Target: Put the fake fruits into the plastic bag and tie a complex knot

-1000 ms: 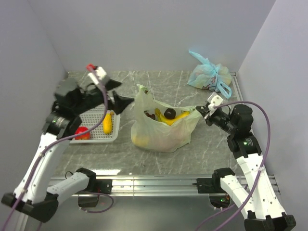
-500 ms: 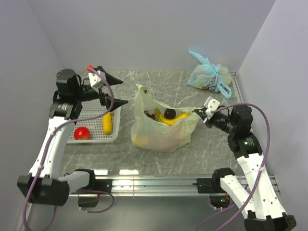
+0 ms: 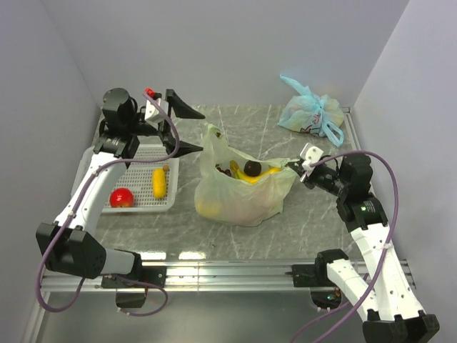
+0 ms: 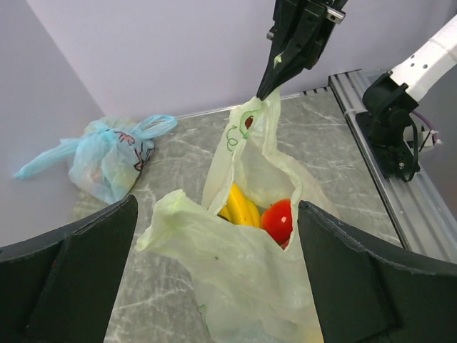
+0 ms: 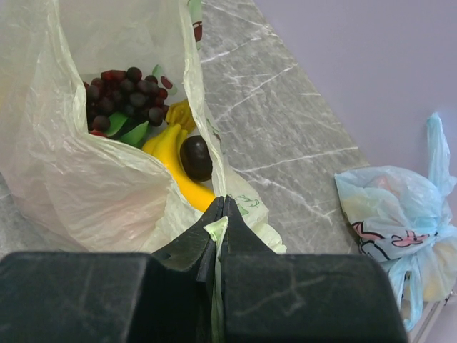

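Observation:
The pale green plastic bag (image 3: 239,193) stands open mid-table with bananas (image 3: 258,175), dark grapes (image 5: 118,96) and a red fruit (image 4: 278,220) inside. My right gripper (image 3: 294,166) is shut on the bag's right handle (image 5: 216,230), pinched between its fingertips, and holds that side up. My left gripper (image 3: 191,130) is open and empty, raised just left of the bag's upright left handle (image 3: 212,136). A red apple (image 3: 121,197) and a yellow-orange fruit (image 3: 159,183) lie in the white tray (image 3: 143,204). No knot shows on the green bag.
A light blue tied bag (image 3: 311,113) lies at the back right corner, also in the left wrist view (image 4: 107,153). Walls close in the table at the back and both sides. A metal rail (image 3: 228,271) runs along the near edge.
My left arm has come down from over the tray and right toward the bag, its jaws still open. My right gripper has kept its hold on the handle, almost still.

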{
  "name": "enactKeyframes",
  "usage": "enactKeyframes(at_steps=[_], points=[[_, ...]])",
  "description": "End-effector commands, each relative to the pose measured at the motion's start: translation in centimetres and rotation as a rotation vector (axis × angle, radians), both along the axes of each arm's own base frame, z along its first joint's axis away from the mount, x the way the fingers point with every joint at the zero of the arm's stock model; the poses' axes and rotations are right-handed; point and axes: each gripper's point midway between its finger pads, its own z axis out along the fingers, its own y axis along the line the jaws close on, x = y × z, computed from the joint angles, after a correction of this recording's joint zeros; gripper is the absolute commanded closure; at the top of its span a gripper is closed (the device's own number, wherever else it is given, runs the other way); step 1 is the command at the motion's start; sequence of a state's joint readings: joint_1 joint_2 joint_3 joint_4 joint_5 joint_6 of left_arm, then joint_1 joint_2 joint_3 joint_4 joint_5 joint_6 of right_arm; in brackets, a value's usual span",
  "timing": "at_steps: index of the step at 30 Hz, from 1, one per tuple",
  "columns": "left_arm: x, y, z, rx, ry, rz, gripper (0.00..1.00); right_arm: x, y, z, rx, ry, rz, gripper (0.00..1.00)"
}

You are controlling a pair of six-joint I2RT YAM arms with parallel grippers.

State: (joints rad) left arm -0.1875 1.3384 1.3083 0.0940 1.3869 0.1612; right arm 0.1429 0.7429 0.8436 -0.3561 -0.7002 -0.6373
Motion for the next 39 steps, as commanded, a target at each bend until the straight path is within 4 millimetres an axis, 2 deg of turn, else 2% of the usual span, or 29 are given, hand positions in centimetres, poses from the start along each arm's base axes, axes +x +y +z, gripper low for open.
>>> enactKeyframes(at_steps=[1,8,22,25,27,29,30,32,33,34,35,37,38,39], points=[[-0.6,-0.7,1.0,-0.013,-0.068,-0.058,0.01,0.1,0.0,2.0,-0.008,-0.065,0.012,1.00],[1.5,-1.7,0.5,-0.018,-0.079,-0.081,0.01,-0.3,0.3,1.9,-0.020,-0.081,0.040,1.00],[0.4,-4.5,-4.3,0.030,0.073,-0.253,0.02,-0.5,0.4,1.9,-0.024,-0.085,0.055,1.00],[-0.1,-5.1,-4.1,0.035,0.105,-0.287,0.25,-0.4,0.4,2.1,-0.015,-0.088,0.055,1.00],[-0.5,-5.5,-3.3,0.039,0.132,-0.299,0.57,-0.4,0.5,2.4,-0.004,-0.091,0.056,1.00],[-0.7,-5.7,-2.1,0.043,0.154,-0.282,0.99,-0.6,0.6,2.9,0.020,-0.091,0.050,1.00],[-1.1,-5.7,-1.7,0.051,0.216,-0.272,1.00,-0.7,0.6,3.4,0.040,-0.092,0.045,1.00],[-1.6,-5.4,-0.4,0.042,0.216,-0.223,0.99,-0.5,0.6,4.6,0.073,-0.108,0.025,1.00],[-1.1,-5.1,0.3,0.031,0.305,-0.149,0.99,-0.3,0.5,5.2,0.104,-0.090,0.001,1.00],[-0.9,-4.7,0.9,0.014,0.316,-0.117,1.00,-0.2,0.4,5.7,0.117,-0.089,-0.014,1.00],[-1.3,-4.1,2.6,-0.029,0.344,-0.073,0.99,-0.1,0.2,6.4,0.129,-0.090,-0.031,1.00],[0.6,-2.6,4.6,-0.103,0.369,0.069,0.99,0.4,-0.3,8.4,0.168,-0.091,-0.078,1.00],[0.4,-1.8,6.4,-0.128,0.360,0.115,0.99,0.4,-0.4,8.9,0.172,-0.089,-0.083,1.00],[1.2,-0.9,7.3,-0.152,0.360,0.188,0.99,0.6,-0.6,10.5,0.179,-0.114,-0.089,1.00]])
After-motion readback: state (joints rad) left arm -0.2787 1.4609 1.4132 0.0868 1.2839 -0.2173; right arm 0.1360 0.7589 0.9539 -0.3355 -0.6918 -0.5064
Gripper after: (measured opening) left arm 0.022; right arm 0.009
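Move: The bag's loose left handle stands up about 5 cm to the left hand's right, some 6 cm lower and 1 cm farther out, roughly between its open fingers. The other handle, held in the right gripper, is about 26 cm to the left hand's right, 3 cm back and 10 cm lower; the dark round fruit in the bag lies about 15 cm right, 1 cm ahead and 27 cm down. From the right hand, the loose handle is some 21 cm left, 4 cm ahead and 4 cm up. With its fingers open and pointing right, the left hand goes right and down about 6 cm each way towards the loose handle, easing a little forward and back again, then shuts its fingers and pinches the plastic just below the tip. It then rises about 5 cm and comes back left some 2 cm, rolling about its fingers' line to some 20 degrees in all, while the right hand keeps its pinch on the other handle and at the very end lifts about 5 cm too. ##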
